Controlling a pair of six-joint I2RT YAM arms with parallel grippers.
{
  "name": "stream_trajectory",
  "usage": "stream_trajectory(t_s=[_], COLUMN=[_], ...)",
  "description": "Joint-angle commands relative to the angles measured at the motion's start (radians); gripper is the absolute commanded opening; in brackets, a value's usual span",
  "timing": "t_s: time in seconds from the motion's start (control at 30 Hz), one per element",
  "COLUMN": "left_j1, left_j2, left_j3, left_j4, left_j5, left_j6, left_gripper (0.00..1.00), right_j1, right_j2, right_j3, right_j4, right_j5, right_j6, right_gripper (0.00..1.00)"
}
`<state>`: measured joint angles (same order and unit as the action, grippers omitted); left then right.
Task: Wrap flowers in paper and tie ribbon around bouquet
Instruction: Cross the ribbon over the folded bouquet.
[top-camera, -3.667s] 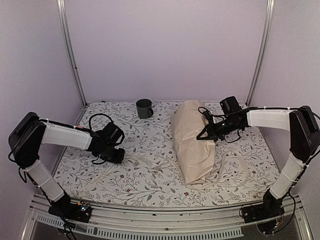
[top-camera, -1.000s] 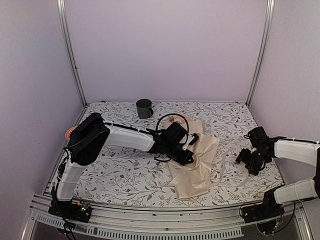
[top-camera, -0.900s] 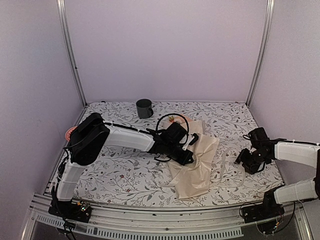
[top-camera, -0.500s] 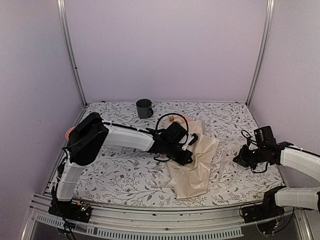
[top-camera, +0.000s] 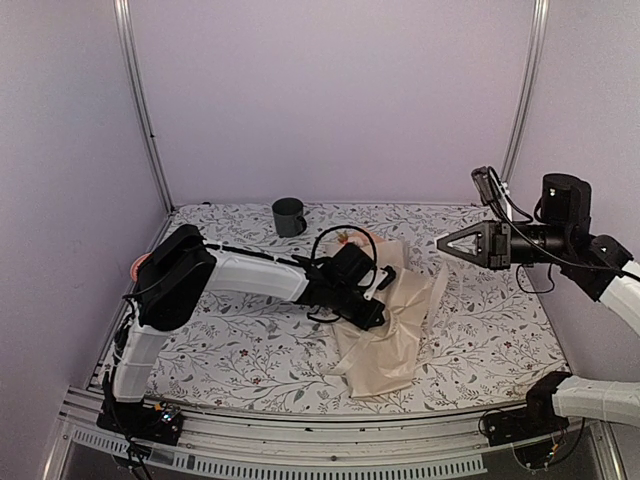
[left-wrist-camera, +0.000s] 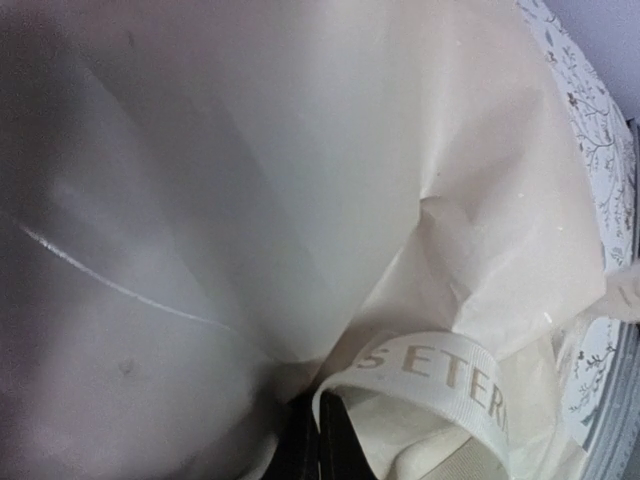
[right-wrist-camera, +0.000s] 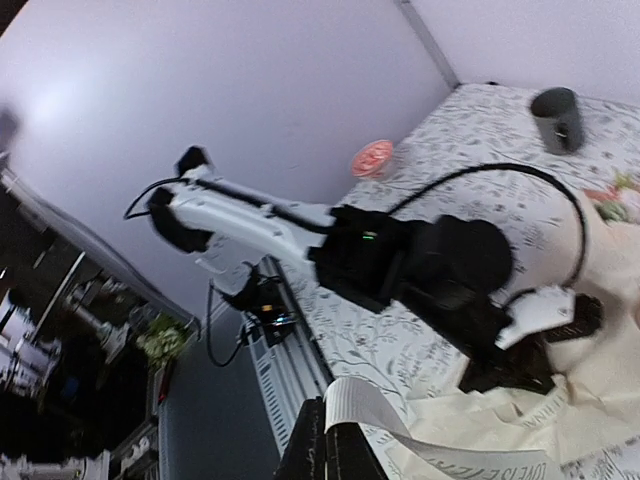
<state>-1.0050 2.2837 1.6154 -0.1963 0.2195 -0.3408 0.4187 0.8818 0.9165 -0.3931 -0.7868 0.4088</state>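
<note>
The bouquet (top-camera: 395, 330) lies mid-table, a crumpled bundle of cream paper (left-wrist-camera: 300, 180) with the flowers (top-camera: 349, 238) peeking out at its far end. My left gripper (top-camera: 370, 315) is pressed low onto the bundle's middle. In the left wrist view this gripper (left-wrist-camera: 320, 415) is shut on the printed cream ribbon (left-wrist-camera: 440, 375), which loops off to the right over the paper. My right gripper (top-camera: 441, 244) hangs high above the table's right side. It (right-wrist-camera: 325, 420) is shut on the ribbon (right-wrist-camera: 356, 401), which trails down toward the bundle.
A dark mug (top-camera: 289, 216) stands at the back of the floral table cloth (top-camera: 250, 350). A small pink object (right-wrist-camera: 373, 157) sits at the left edge, mostly behind the left arm in the top view. Metal frame posts (top-camera: 140, 100) rise at both back corners.
My right gripper shut on the ribbon low at the table's right side, then rose high and swung back, drawing the ribbon up. The left arm reached across to the bundle's middle, and the bundle became flatter and crumpled.
</note>
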Motion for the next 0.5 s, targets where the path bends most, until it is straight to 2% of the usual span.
stream_trajectory(t_s=[0.0, 0.1, 0.2, 0.37, 0.47], left_j1=[0.007, 0.010, 0.010, 0.016, 0.024], left_j2=[0.011, -0.010, -0.031, -0.055, -0.063], left_j3=[-0.014, -0.061, -0.107, -0.169, -0.190], left_j4=[0.015, 0.087, 0.154, 0.236, 0.271], left_j5=[-0.003, 0.024, 0.038, 0.064, 0.073], left_j6=[-0.005, -0.024, -0.052, -0.084, -0.096], left_gripper=[0.00, 0.00, 0.00, 0.00, 0.00], right_j1=[0.224, 0.304, 0.309, 0.292, 0.266], right_j2=[0.079, 0.208, 0.349, 0.485, 0.537], right_j3=[0.056, 0.081, 0.118, 0.045, -0.057], right_j4=[0.403, 0.614, 0.633, 0.731, 0.861], right_j5=[-0.193, -0.192, -0.115, -0.065, -0.070], right_j6=[0.048, 0.121, 0.122, 0.136, 0.199], right_gripper=[0.00, 0.00, 0.00, 0.00, 0.00])
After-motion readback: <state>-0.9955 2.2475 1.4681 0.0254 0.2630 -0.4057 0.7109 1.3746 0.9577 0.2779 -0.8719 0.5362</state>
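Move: The right hand, gripping one end of the ribbon, has the wrapped bouquet's waist about 6 cm ahead, 6 cm to its left and 29 cm below. The flower heads show some 28 cm ahead and 11 cm left; the paper's stem end lies around 8 cm back and 6 cm left, both about 29 cm down. The left gripper is shut on the ribbon right at the bouquet's waist, which sits just under its fingertips. The right hand swings about 14 cm left high above the bouquet, rising then sinking, keeping its ribbon pinched. ##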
